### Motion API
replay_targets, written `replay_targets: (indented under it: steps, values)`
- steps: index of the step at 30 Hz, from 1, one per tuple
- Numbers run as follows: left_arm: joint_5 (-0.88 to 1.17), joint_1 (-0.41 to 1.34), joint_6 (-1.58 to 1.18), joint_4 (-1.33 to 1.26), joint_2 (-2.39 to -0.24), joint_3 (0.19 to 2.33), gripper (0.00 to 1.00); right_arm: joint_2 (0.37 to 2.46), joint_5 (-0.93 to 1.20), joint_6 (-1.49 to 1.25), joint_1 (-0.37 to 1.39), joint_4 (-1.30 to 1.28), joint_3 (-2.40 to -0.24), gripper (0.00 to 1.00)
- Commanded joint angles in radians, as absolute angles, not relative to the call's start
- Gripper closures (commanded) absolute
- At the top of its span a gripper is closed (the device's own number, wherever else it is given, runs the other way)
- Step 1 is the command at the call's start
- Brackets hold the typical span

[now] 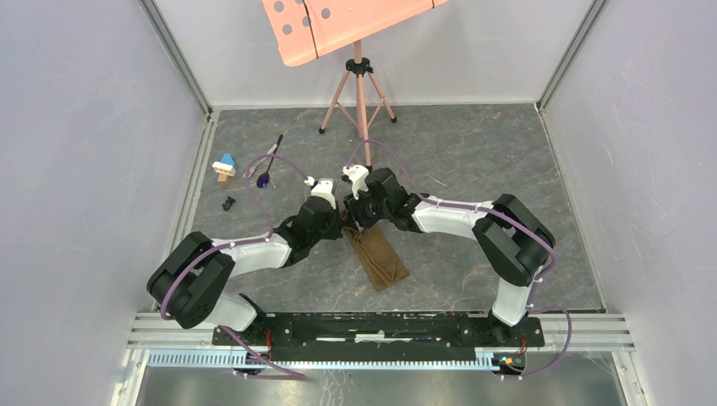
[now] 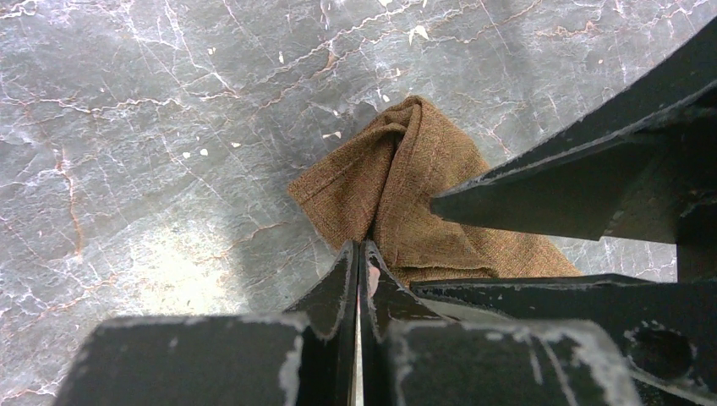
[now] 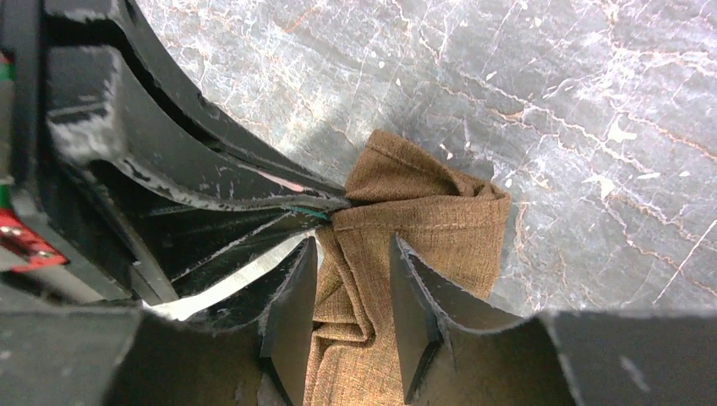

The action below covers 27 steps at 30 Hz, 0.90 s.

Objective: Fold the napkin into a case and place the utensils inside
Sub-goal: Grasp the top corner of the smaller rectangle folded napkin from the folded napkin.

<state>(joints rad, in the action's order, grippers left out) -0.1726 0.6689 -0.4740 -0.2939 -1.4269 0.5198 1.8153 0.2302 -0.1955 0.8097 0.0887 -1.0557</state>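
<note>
The olive-brown napkin point(image 1: 382, 259) lies folded into a narrow strip in the middle of the table, its far end bunched up between the two wrists. My left gripper point(image 2: 360, 250) is shut on a raised fold at that end of the napkin point(image 2: 397, 182). My right gripper point(image 3: 353, 242) is open and straddles the wrinkled napkin point(image 3: 423, 224) right beside the left one; the cloth lies loose between its fingers. The spoon with a purple bowl point(image 1: 263, 178) and a thin silvery fork point(image 1: 265, 156) lie at the far left, away from both grippers.
A small blue, white and tan toy block point(image 1: 224, 166) and a tiny black piece point(image 1: 228, 203) sit near the left wall. A pink tripod stand point(image 1: 361, 93) with a pink perforated board stands at the back. White walls enclose the grey marbled table point(image 1: 473, 152).
</note>
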Motion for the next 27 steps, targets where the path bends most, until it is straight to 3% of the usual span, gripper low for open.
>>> replay_targets:
  steps: [1,16,27]
  values:
    - [-0.169,0.663,-0.520,-0.335,-1.415,0.525,0.98,1.841,0.216,-0.174,0.817,0.099,-1.104,0.58]
    - [-0.166,0.661,-0.520,-0.325,-1.400,0.528,0.98,1.862,0.175,-0.157,0.842,0.125,-1.063,0.60]
    - [-0.147,0.661,-0.520,-0.345,-1.365,0.505,0.98,1.890,0.110,-0.224,0.841,0.105,-1.085,0.99]
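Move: The napkin's corner that the open right fingers straddle lies almost under them, about 1 cm forward, 1 cm left and 2 cm below. The napkin's far folded end is some 4 cm ahead and 2 cm left; its body runs back, its middle about 7 cm back and 4 cm right. From the closed left hand at the fold, the corner is roughly 1 cm back and 2 cm right, at about its height. The right fingers pinch the napkin's layers right beside the left fingertips: the hand sinks about 2 cm, edging back and left at first and then easing roughly 1 cm forward and slightly right as the fingers close from less than half open to almost shut. The left hand stays put, its closed tips still at the fold. ##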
